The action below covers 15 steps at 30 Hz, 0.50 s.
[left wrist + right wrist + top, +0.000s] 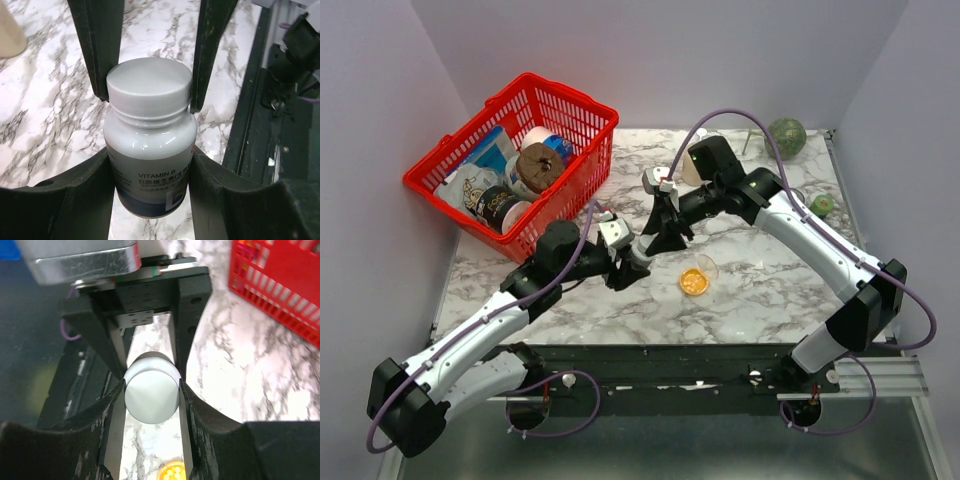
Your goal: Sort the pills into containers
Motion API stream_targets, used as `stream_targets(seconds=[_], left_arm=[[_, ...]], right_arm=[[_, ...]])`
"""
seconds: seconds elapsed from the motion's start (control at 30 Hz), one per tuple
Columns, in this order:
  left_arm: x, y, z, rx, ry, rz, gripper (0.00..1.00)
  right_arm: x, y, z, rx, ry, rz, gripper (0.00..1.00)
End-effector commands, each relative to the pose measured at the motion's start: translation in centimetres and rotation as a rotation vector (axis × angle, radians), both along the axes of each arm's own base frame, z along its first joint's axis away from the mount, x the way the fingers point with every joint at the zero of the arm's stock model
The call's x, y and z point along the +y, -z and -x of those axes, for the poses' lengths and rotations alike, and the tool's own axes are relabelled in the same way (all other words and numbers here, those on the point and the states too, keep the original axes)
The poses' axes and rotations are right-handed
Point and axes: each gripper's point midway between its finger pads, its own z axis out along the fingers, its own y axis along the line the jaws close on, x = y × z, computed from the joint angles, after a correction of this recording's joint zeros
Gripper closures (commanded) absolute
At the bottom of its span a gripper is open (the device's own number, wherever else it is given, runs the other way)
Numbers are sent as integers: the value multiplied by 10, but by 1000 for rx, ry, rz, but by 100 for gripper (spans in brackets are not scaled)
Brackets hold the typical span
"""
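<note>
A small white pill bottle (150, 165) with a white cap (150, 85) and a dark label band hangs above the marble table, gripped from both ends. My left gripper (150, 172) is shut on its body. My right gripper (151, 390) is shut on the cap (151, 395), and its dark fingers (102, 50) flank the cap in the left wrist view. In the top view both grippers, left (623, 268) and right (657, 238), meet at the bottle (640, 252) mid-table. The pale yellow pills (693, 282) lie in a shallow orange dish (684, 289) just to the right, and they show again as pills (172, 472).
A red basket (585, 110) full of groceries stands at the back left. A clear round piece (709, 266) lies beside the dish. A beige bottle (10, 30) stands behind the right arm. A green ball (786, 135) and a small green object (822, 205) lie at the back right.
</note>
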Motion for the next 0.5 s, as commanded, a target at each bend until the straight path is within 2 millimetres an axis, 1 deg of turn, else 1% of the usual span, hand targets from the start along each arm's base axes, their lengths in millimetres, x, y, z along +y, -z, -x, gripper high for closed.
stream_targets(seconds=[0.0,0.1,0.13,0.2,0.3,0.33,0.37,0.4,0.47], left_arm=[[14,-115,-62,-303,-290,270,100],[17,-117,-68,-275,-339,310,100],[21,-117,-73,-274,-375,327,100],[22,-119,-75,-257,-395,347,100],[21,-113,-79,-256,-398,328,100],[19,-110,-79,-259,-389,312,100],[16,-106,-78,-258,-369,296,100],[13,-102,-76,-252,-349,280,100],[8,-84,-72,-243,-301,222,100]], right_arm=[[-4,46,20,223,136,219,71],[0,54,11,234,223,201,71],[3,58,8,254,258,192,71],[5,65,3,280,300,207,73],[10,76,-2,361,351,261,73],[11,77,2,405,351,270,73],[14,78,3,425,341,274,69],[16,74,8,453,312,264,65],[18,67,10,460,292,245,56]])
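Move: The vitamin bottle stands roughly upright between both hands: its cap is between the right fingers, and the body is in the left grip, so the cap sits about 5 cm straight above the left hand and the bottle's middle some 4 cm straight below the right. From the right hand the orange pill container lies about 13 cm right, 3 cm ahead and 26 cm below, with the clear lid 4 cm farther right and 4 cm farther out. The red basket's middle is roughly 28 cm left, 27 cm ahead and 17 cm lower. The right fingers keep their pinch on the cap while the left fingers keep hold of the bottle's body, and the two wrists turn against each other: right about 20 degrees clockwise, left about 15 degrees counter-clockwise, screwing the cap in the tightening sense. Meanwhile both hands travel together about 5 cm forward and sink a little, the right also drifting left. ##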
